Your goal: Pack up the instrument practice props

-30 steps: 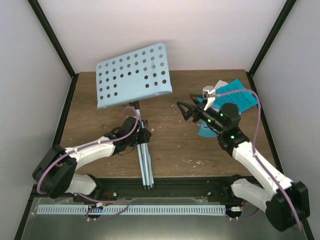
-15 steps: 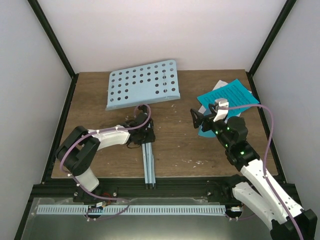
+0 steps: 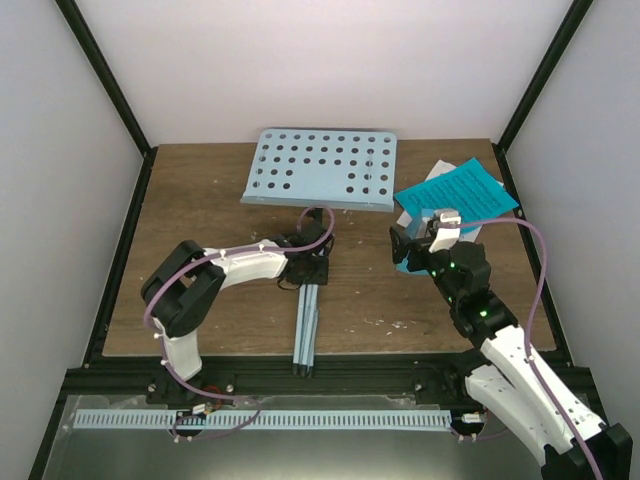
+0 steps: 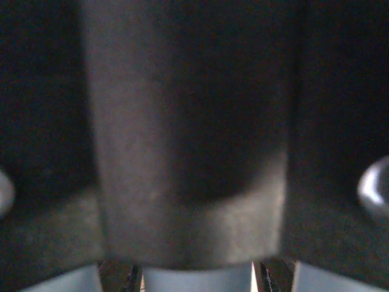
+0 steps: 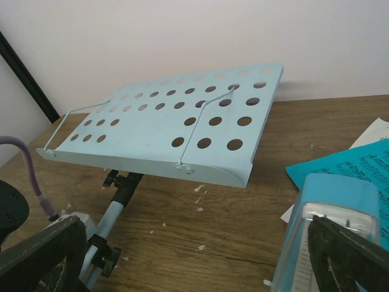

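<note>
The pale blue perforated music stand (image 3: 322, 170) is tilted, its desk raised over the far middle of the table and its folded legs (image 3: 305, 340) pointing at the near edge. My left gripper (image 3: 311, 268) is shut on the stand's black hub, where the folded legs join. The left wrist view is filled by the dark hub (image 4: 188, 140), with pale blue tubes (image 4: 194, 280) at the bottom. My right gripper (image 3: 400, 245) stands open beside the teal metronome (image 5: 331, 231), nothing between its fingers (image 5: 42, 255). Cyan and white music sheets (image 3: 460, 190) lie behind the metronome.
The brown tabletop (image 5: 243, 213) carries small white flecks between stand and metronome. Black frame posts (image 3: 530, 90) rise at the back corners, with pale walls on three sides. A black rail (image 3: 330, 375) runs along the near edge.
My left gripper has moved right with the stand, swinging its desk from back left to back centre. The right gripper has drawn back toward the metronome and opened a touch wider.
</note>
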Robot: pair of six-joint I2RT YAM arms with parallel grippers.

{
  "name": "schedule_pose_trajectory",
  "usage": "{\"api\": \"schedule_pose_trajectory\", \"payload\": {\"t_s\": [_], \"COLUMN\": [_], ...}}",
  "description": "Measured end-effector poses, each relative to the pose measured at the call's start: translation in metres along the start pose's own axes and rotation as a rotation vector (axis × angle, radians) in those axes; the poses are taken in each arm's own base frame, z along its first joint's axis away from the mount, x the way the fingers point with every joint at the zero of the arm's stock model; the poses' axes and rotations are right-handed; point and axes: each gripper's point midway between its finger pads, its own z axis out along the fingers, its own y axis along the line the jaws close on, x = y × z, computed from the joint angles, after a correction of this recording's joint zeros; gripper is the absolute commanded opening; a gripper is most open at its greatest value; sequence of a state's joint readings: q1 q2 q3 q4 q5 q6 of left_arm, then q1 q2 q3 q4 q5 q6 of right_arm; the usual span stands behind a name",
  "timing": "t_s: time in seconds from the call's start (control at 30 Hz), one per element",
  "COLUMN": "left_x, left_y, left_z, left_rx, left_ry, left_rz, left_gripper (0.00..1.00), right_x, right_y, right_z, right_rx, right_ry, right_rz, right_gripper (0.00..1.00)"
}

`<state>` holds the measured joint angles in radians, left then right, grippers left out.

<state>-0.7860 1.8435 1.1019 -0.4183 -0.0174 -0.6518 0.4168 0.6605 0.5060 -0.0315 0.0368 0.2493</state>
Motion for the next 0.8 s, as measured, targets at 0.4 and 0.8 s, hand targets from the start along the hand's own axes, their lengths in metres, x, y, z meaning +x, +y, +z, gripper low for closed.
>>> {"api": "schedule_pose_trajectory", "payload": {"t_s": [0.4,0.8], "left_x": [-0.049,-0.081], "left_y": [0.000,-0.034], "left_z": [0.008,-0.073], "left_rx": [-0.081,0.110], "left_ry": [-0.234,-0.404], "left_rz": [0.116,0.214], "left_gripper": [0.84,0.92], "right_x": [-0.004,-0.022], "right_y": [-0.005,0.007], "right_z": [-0.002,0.002], "right_rx": [0.030,-0.011], "right_ry": [-0.019,-0.014], "right_rz": [0.014,-0.009], "right_gripper": [1.00,1.00]}}
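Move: The folded music stand's shaft is between the left fingers, right at the hand point, laid low over the table. Its perforated desk lies about 20 cm ahead, 2 cm right and some 5 cm higher; the metronome stands roughly 21 cm right and 2 cm ahead, with the blue sheet 33 cm right and 15 cm ahead. From the waiting right hand, the shaft is about 17 cm left, 4 cm ahead and 23 cm below. The stand's shaft is let go: the left fingers spread from half open to nearly wide while the hand travels about 5 cm forward along the shaft towards the desk, its fingertips swinging forward. Then the hand rises clear, some 10 cm up and quickening, tipped about 25 degrees by the end. The right hand, still wide open, holds its place and only lifts about 2 cm at the end. ##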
